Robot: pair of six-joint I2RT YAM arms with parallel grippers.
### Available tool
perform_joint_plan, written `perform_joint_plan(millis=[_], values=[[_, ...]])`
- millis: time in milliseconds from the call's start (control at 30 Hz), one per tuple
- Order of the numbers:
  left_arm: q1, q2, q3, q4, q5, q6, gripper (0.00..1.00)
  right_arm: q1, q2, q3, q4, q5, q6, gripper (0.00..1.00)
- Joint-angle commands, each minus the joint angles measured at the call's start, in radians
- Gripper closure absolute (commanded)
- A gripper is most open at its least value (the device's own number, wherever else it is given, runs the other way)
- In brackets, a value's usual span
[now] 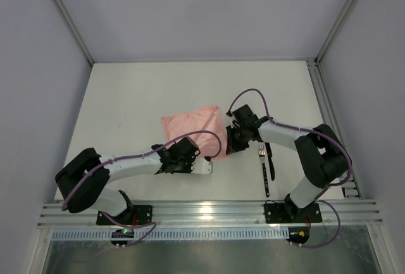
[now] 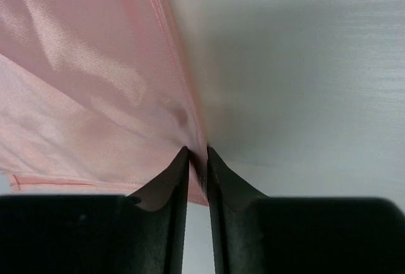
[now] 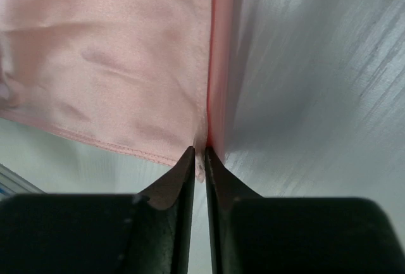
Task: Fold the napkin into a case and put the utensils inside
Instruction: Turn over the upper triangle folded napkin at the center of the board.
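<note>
The salmon-pink napkin (image 1: 190, 125) lies creased near the middle of the white table (image 1: 126, 97). My left gripper (image 1: 207, 159) is at its near left corner. In the left wrist view, the left gripper (image 2: 197, 159) is shut on the napkin (image 2: 95, 84), pinching its hemmed edge. My right gripper (image 1: 229, 149) is at the cloth's right side. In the right wrist view, the right gripper (image 3: 204, 155) is shut on a corner of the napkin (image 3: 114, 65). The utensils lie to the right: a fork (image 1: 263, 166) with pale tines, and a second dark utensil (image 1: 271, 160) beside it.
A metal rail (image 1: 209, 214) runs along the near edge, by the arm bases. Grey walls enclose the table on the left, back and right. The right arm's elbow (image 1: 319, 157) sits just right of the utensils.
</note>
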Motion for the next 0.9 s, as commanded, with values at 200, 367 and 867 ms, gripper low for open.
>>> perform_joint_plan(millis=[200,367,867], values=[[0.001,0.007,-0.037,-0.031,-0.004,-0.019,0.95,-0.003,-0.144,-0.008,0.000,0.026,-0.027,0.62],[0.003,-0.045,-0.015,-0.040,-0.013,-0.019,1.00,-0.043,-0.272,-0.108,0.067,0.000,0.094,0.43],[0.004,-0.106,0.043,-0.117,-0.010,-0.029,1.00,-0.084,-0.151,-0.318,0.448,-0.145,0.333,0.28]])
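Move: The folded napkin's near-left corner is already between the left hand's fingertips, its middle some 1 cm to their left, and the napkin's far-left corner lies about 17 cm ahead and 8 cm left of that hand. The near-right corner is right at the right hand, about 1 cm back, 1 cm left and 1 cm below its tips. From the right hand, the knife is about 13 cm right and 1 cm back, the fork 12 cm right and 7 cm back. The napkin's near-left corner is pinched as the left fingers close fully, then eased up about 1 cm and a little to the left. Its near-right corner comes free of the right fingers, which spread wide as that hand rises about 5 cm and swings slightly right, then sinks back some 3 cm, leftward again, to hover open astride the corner, rolled and turned clockwise some 20 degrees in all. ##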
